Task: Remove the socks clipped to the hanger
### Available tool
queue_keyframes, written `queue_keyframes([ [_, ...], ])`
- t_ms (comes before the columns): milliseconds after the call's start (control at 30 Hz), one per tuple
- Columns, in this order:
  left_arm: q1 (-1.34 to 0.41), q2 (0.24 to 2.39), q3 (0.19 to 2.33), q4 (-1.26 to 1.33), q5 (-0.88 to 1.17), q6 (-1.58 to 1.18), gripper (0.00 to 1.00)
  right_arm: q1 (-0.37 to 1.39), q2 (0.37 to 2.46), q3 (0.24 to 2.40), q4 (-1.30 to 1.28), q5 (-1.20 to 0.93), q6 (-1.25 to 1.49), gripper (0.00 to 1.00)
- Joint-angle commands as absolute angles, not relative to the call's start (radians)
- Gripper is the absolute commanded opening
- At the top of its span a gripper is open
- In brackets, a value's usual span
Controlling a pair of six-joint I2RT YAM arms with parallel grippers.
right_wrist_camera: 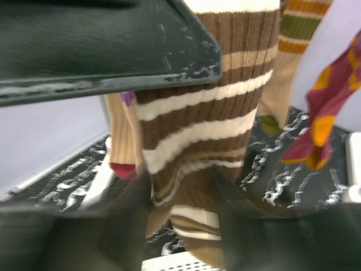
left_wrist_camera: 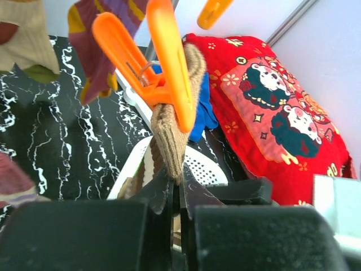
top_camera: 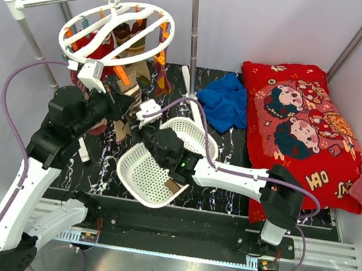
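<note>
The white ring hanger [top_camera: 118, 31] hangs by its hook from a rail at the back left, with several socks [top_camera: 136, 50] clipped under it. My left gripper [left_wrist_camera: 179, 185] is shut on the upper part of a tan-brown sock [left_wrist_camera: 172, 132], which an orange clip [left_wrist_camera: 166, 68] still holds. My right gripper [right_wrist_camera: 181, 209] is blurred; its fingers [right_wrist_camera: 132, 220] stand apart on either side of a brown sock with white stripes [right_wrist_camera: 203, 113]. Whether they press on it is unclear. From above, both grippers [top_camera: 123, 105] [top_camera: 144, 114] meet under the ring.
A white perforated basket [top_camera: 136, 170] stands under the right arm. A blue cloth [top_camera: 225, 101] and a big red cartoon-print pillow [top_camera: 305, 127] lie to the right. More socks, maroon-yellow [left_wrist_camera: 98, 51] and cream [left_wrist_camera: 25, 39], dangle nearby. A rack post [top_camera: 194, 35] rises behind.
</note>
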State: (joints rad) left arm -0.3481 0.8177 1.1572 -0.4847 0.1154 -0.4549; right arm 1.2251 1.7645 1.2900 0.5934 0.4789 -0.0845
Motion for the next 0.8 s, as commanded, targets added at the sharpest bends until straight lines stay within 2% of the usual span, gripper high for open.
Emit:
queue_keyframes([
  [0,-0.345,0.799,1.203,-0.474,0.167,-0.486,0.05,1.206,1.758,1.338,0.611,0.529,-0.091,0.3],
  [33,-0.345,0.796,1.203,-0.474,0.166,-0.489,0.07,1.207,1.752,1.322,0.612,0.52,-0.091,0.22],
  [67,-0.345,0.795,1.206,-0.474,0.164,-0.494,0.16,1.206,1.734,1.315,0.618,0.512,-0.087,0.07],
  [100,-0.345,0.79,1.206,-0.474,0.157,-0.495,0.23,1.206,1.724,1.301,0.62,0.503,-0.081,0.0],
  [133,-0.345,0.787,1.209,-0.472,0.146,-0.499,0.3,1.207,1.712,1.292,0.621,0.502,-0.077,0.0],
  [167,-0.345,0.784,1.209,-0.479,0.134,-0.505,0.49,1.206,1.692,1.286,0.62,0.5,-0.074,0.0],
  [200,-0.345,0.782,1.219,-0.485,0.102,-0.506,0.57,1.207,1.68,1.272,0.615,0.486,-0.061,0.0],
  [267,-0.345,0.787,1.236,-0.508,0.051,-0.499,0.67,1.207,1.646,1.264,0.579,0.465,-0.038,0.0],
  [400,-0.345,0.801,1.293,-0.509,0.005,-0.489,0.8,1.206,1.579,1.214,0.555,0.371,0.063,0.0],
  [500,-0.345,0.807,1.316,-0.511,-0.052,-0.489,0.85,1.206,1.533,1.184,0.56,0.313,0.139,0.0],
  [767,-0.345,0.857,1.402,-0.538,-0.146,-0.502,0.85,1.204,1.491,1.178,0.557,0.245,0.192,0.0],
])
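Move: The right hand's open fingers are around the middle of the striped brown sock, which is roughly 1 cm ahead and 1 cm left, at its height. The basket is some 12 cm right, about level fore-and-aft, 24 cm below. The left hand grips the sock near its cuff, the sock's middle 6 cm straight below; its orange clip is about 5 cm ahead, 3 left, 7 up. The purple sock hangs 14 cm ahead of the left hand, 8 right, level. The right fingers shut on the middle of the striped sock after nudging about 1 cm forward, then carry it up some 6 cm while drawing back towards the base and a little right. The left hand opens wide, lets go of the sock and rises about 6 cm, shifting 3 cm left and turning some 10 degrees counter-clockwise, its spread fingers coming to face the clip. ##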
